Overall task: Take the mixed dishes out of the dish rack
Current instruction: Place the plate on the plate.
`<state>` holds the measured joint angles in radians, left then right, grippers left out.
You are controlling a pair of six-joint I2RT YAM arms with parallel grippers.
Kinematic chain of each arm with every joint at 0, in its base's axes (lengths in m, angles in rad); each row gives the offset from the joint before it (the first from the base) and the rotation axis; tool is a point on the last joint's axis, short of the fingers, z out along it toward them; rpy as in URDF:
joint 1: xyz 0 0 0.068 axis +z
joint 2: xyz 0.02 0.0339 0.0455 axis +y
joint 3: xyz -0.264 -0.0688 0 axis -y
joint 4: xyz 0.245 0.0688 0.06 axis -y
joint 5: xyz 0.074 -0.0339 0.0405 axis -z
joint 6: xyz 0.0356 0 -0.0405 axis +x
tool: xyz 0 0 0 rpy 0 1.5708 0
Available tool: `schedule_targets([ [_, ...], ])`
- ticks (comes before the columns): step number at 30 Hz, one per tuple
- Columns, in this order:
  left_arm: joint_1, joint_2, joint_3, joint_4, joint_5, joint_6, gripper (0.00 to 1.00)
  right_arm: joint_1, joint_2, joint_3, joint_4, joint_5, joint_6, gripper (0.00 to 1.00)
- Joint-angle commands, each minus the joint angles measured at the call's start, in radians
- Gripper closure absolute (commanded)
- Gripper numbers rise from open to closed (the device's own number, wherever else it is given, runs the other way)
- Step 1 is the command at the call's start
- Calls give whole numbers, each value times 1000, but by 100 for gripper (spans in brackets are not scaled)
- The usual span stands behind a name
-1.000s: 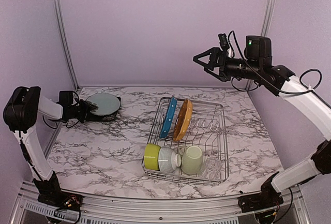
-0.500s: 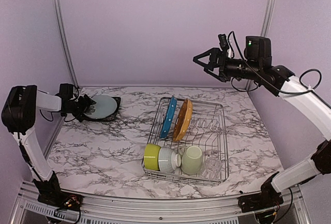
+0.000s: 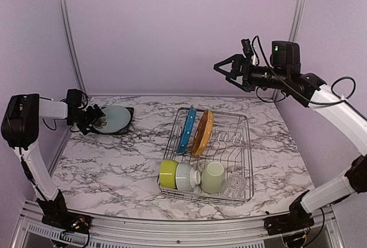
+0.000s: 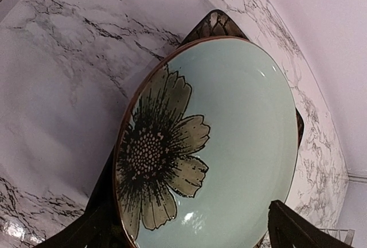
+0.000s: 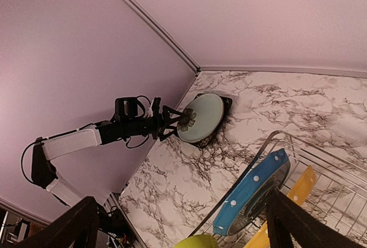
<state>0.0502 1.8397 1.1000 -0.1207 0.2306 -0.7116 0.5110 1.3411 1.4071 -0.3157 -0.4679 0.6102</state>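
Note:
The pale grey-green plate [image 3: 116, 116] with a dark flower [image 4: 229, 139] lies on the black plate [image 4: 215, 26] at the far left of the table. My left gripper [image 3: 93, 119] stands open at its near rim, the fingers spread to either side and holding nothing. The dish rack [image 3: 245, 145] stands mid-table with the blue dotted plate [image 3: 186, 129] and orange plate [image 3: 203, 132] upright. Along its front are the lime-green bowl [image 3: 168, 173], white ribbed bowl [image 3: 186, 176], pale green mug [image 3: 213, 177] and clear glass [image 3: 234, 185]. My right gripper [image 3: 226, 67] hangs open and empty high above the rack.
Lilac walls close in the table on the left, back and right, and the stacked plates sit close to the back left corner. Bare marble [image 3: 114, 162] stretches between the stacked plates and the rack. The rack's right rim is well clear of the right wall.
My left gripper opened and let go of the pale grey-green plate, then drew back slightly to the left. The right arm has not moved.

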Motion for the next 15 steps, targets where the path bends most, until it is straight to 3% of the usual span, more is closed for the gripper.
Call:
schedule_targets([
  [1, -11, -25, 34, -68, -32, 59, 2, -7, -4, 0, 6, -8, 5, 2],
  [10, -77, -76, 165, -268, -268, 215, 1, -2, 25, 65, -127, 58, -35, 2],
  [15, -96, -149, 243, -349, -415, 284, 1, 18, 78, 168, -276, 177, -89, 1],
])
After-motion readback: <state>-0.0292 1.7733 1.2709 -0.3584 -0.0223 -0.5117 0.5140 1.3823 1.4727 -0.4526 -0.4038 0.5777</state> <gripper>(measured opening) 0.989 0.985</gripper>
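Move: The pale green plate, already lying free on the black square plate, has its middle about 9 cm to the left hand's right, 4 cm ahead and some 4 cm below; the black plate's middle is about 1 cm beneath that. From the high right hand, the orange plate in the rack stands roughly 7 cm left, 4 cm back and 23 cm down, with the blue plate about 7 cm farther left, level with it. The green plate lies some 56 cm left of the right hand, 17 ahead and 36 down. With its fingers already wide open and no grip on the green plate, the left hand draws away from the plate's left rim. It barely moves at first, then rises ever faster, about 5.5 cm in all, rolling nearly 20 degrees so that its left side lifts. Late on, the open right hand starts to sink some 2 cm towards the rack, easing slightly forward. ##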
